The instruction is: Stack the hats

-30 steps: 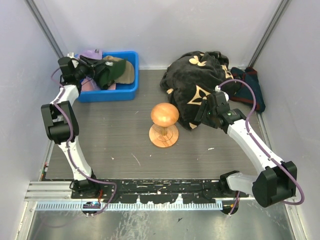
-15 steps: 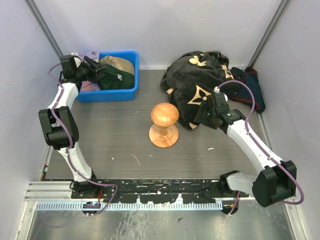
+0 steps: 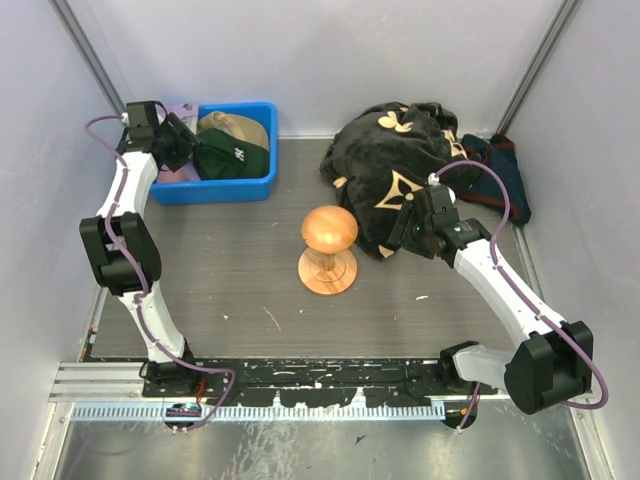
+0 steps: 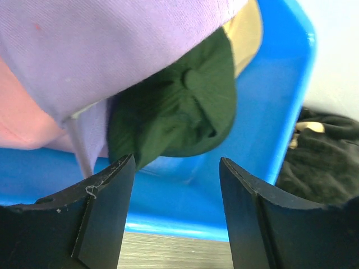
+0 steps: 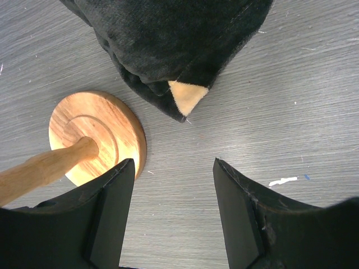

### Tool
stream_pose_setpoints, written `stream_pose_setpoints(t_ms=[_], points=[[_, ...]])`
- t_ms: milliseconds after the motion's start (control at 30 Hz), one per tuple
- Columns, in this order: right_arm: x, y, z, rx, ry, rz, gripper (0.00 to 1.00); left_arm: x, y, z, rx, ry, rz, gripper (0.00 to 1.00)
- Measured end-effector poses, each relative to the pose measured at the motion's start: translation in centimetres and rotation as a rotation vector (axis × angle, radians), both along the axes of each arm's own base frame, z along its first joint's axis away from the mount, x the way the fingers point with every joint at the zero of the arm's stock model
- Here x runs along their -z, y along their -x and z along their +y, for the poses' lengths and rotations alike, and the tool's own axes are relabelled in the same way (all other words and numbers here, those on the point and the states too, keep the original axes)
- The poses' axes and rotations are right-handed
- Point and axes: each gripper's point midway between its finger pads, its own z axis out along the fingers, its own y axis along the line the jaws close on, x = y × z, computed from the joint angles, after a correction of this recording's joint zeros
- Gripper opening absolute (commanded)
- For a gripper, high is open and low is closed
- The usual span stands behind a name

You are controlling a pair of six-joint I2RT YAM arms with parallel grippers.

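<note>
Four caps lie in the blue bin [image 3: 255,185] at the back left. The dark green cap [image 3: 232,158] lies crown up on top, with the tan cap [image 3: 238,126] behind it. The lavender cap [image 4: 112,50] and the pink cap [image 4: 17,126] fill the left of the left wrist view, where the dark green cap [image 4: 179,112] is ahead. My left gripper [image 3: 178,150] is open and empty at the bin's left end, just short of the green cap. My right gripper [image 3: 404,236] is open and empty above the table, right of the wooden stand [image 3: 329,250].
The large black cloth with tan flower marks [image 3: 400,170] is heaped at the back right, its corner [image 5: 188,98] just ahead of the right gripper. A dark navy and red bag [image 3: 497,175] lies beside it. The stand's base [image 5: 95,134] is left of the right fingers.
The dark green cap has turned over in the bin and now lies crown up with its logo showing. My left gripper has drawn back to the left. The right arm has barely moved.
</note>
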Motion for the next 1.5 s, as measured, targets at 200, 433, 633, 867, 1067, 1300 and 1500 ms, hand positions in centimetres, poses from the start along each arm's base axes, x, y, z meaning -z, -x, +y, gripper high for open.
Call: stream_pose_setpoints(t_ms=[200, 433, 633, 867, 1067, 1300, 1500], points=[[0.0, 0.0, 0.0, -0.001, -0.001, 0.0, 0.64, 2.8, -0.7, 1.2, -0.022, -0.064, 0.066, 0.7], [0.0, 0.0, 0.1, -0.002, -0.002, 0.002, 0.64, 4.2, -3.7, 0.2, 0.009, -0.092, 0.052, 0.71], [0.1, 0.1, 0.0, -0.001, 0.0, 0.006, 0.64, 4.3, -5.1, -1.9, 0.047, -0.077, 0.017, 0.22], [0.2, 0.4, -0.3, 0.004, 0.014, 0.016, 0.65, 4.7, -5.9, -3.5, 0.078, -0.018, 0.0, 0.0], [-0.6, -0.1, -1.0, -0.005, 0.062, -0.013, 0.66, 1.5, -5.0, -4.7, 0.112, 0.052, -0.057, 0.0], [-4.3, -2.1, -2.4, 0.01, 0.097, -0.123, 0.66, -9.9, -2.4, -6.0, 0.145, 0.109, -0.26, 0.01], [-8.7, -4.3, -1.7, -0.024, 0.037, -0.253, 0.67, -18.9, 0.7, -7.1, 0.167, 0.182, -0.428, 0.0]])
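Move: The green hat lies in the blue bin, its middle about 3 cm ahead of the open left hand, 7 cm to its right and 8 cm below. The tan hat is some 8 cm beyond the green one; the purple hat is close by, about 4 cm ahead of the hand and 3 cm left, 6 cm down; the pink hat sits 5 cm back, 3 cm left, 11 cm down. From the right hand, the green hat is roughly 26 cm ahead, 42 cm left and slightly lower. The green hat is pinched by its crown near the button: the left hand, open, dips about 5 cm while reaching 6 cm forward and slightly right, and shuts on the fabric. Keeping hold, it lifts the hat fast, over 20 cm, drawing back and left as its fingers tip up some 25 degrees. The empty right hand later rises and edges forward, still open. ##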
